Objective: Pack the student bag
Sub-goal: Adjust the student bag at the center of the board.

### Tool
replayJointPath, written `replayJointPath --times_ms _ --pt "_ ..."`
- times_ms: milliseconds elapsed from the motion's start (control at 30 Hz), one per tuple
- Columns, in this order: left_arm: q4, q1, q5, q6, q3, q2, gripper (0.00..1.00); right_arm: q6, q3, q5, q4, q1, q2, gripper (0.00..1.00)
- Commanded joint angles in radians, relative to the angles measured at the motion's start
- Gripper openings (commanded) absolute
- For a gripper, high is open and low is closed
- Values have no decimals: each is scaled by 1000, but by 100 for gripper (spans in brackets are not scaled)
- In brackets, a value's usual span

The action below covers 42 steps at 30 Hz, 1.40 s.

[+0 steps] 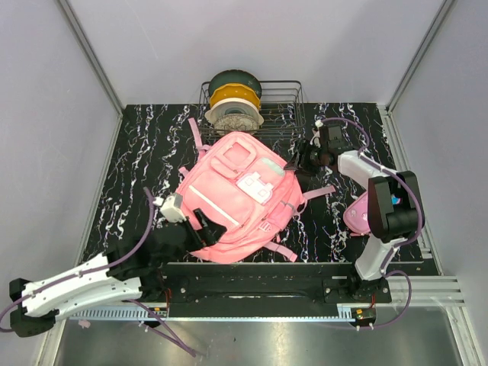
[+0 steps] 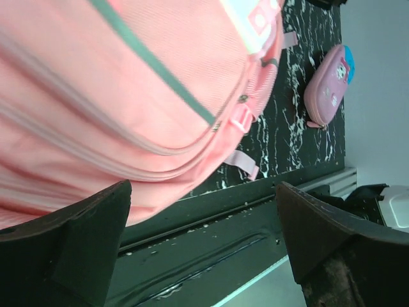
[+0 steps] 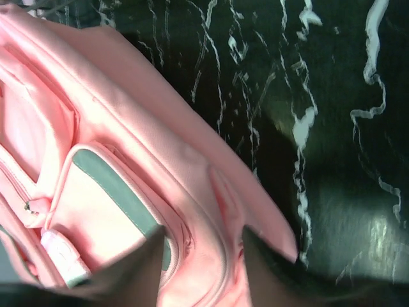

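Observation:
The student bag [image 1: 236, 194], a big soft pink backpack, lies flat in the middle of the black marbled table, front pockets up. My left gripper [image 1: 204, 226] is at its near left edge; in the left wrist view it [image 2: 204, 246] is open wide, with only the table's front rail between the fingers [image 2: 70, 246] and the bag [image 2: 115, 96] just above them. My right gripper [image 1: 303, 158] is at the bag's far right corner. In the right wrist view it [image 3: 203, 268] is down on the pink fabric [image 3: 192, 192], jaws apart astride a raised seam beside a grey-trimmed pocket.
A small pink pencil case [image 1: 357, 215] with a blue end lies right of the bag, near the right arm's base; it also shows in the left wrist view [image 2: 327, 83]. A wire dish rack holding plates and bowls stands at the table's back edge.

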<state>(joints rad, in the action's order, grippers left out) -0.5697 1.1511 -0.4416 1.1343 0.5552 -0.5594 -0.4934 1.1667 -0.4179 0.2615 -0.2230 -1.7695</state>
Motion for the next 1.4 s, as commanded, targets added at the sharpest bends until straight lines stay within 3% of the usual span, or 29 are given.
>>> replayJointPath --times_ms 0,100,133,433,567,733,833,933,1100,1267,1367 --pt "-145 1 -118 82 -34 142 99 42 28 -126 -103 20 -57 42" --pt "-199 1 -150 76 -6 154 99 10 19 -240 -151 34 -85 6" --pt "-202 1 -155 68 2 150 99 -2 11 -246 -172 39 -87 1" --pt "-173 1 -118 -41 97 -17 99 -57 -70 -205 -246 54 7 0" --pt "-125 1 -108 -62 98 -39 99 -77 -113 -32 -209 86 87 0" --pt "-102 1 -120 -73 95 -20 99 -220 -271 101 -211 253 232 0" --pt "-101 1 -128 -80 103 -22 99 -278 -386 181 -200 269 361 0" --pt "-90 1 -112 -106 126 -59 99 -359 -517 153 -234 264 471 0" --pt "-20 5 -16 -175 256 -298 99 -490 -708 208 -246 255 660 0" --pt "60 65 27 -240 447 -598 99 -507 -696 249 -173 252 760 0" --pt "135 82 81 -243 483 -696 99 -510 -693 258 -142 240 792 0"
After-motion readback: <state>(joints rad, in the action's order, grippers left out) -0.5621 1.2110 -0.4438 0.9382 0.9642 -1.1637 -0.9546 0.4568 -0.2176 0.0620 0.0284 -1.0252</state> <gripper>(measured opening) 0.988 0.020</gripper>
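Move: The student bag's right edge is practically between the right fingers, about 1 cm ahead and 1 cm below; the bag's middle lies some 14 cm left and 9 cm back. The pink pouch is roughly 23 cm right and 14 cm back, and the dish rack about 14 cm ahead and 10 cm left. From the left hand, the bag's middle is some 8 cm ahead, 8 cm right and 8 cm below, with the bottom strap roughly 20 cm right and 8 cm back. The right fingers close on the fabric of the bag's right edge and pinch it shut, then haul it about 12 cm to the right and 10 cm back, wrist turning some 40 degrees clockwise, still gripping at the end. The open left hand eases out 4 cm leftward, hovers, then sweeps about 13 cm right over the bag's lower part, rolling its left side up. ##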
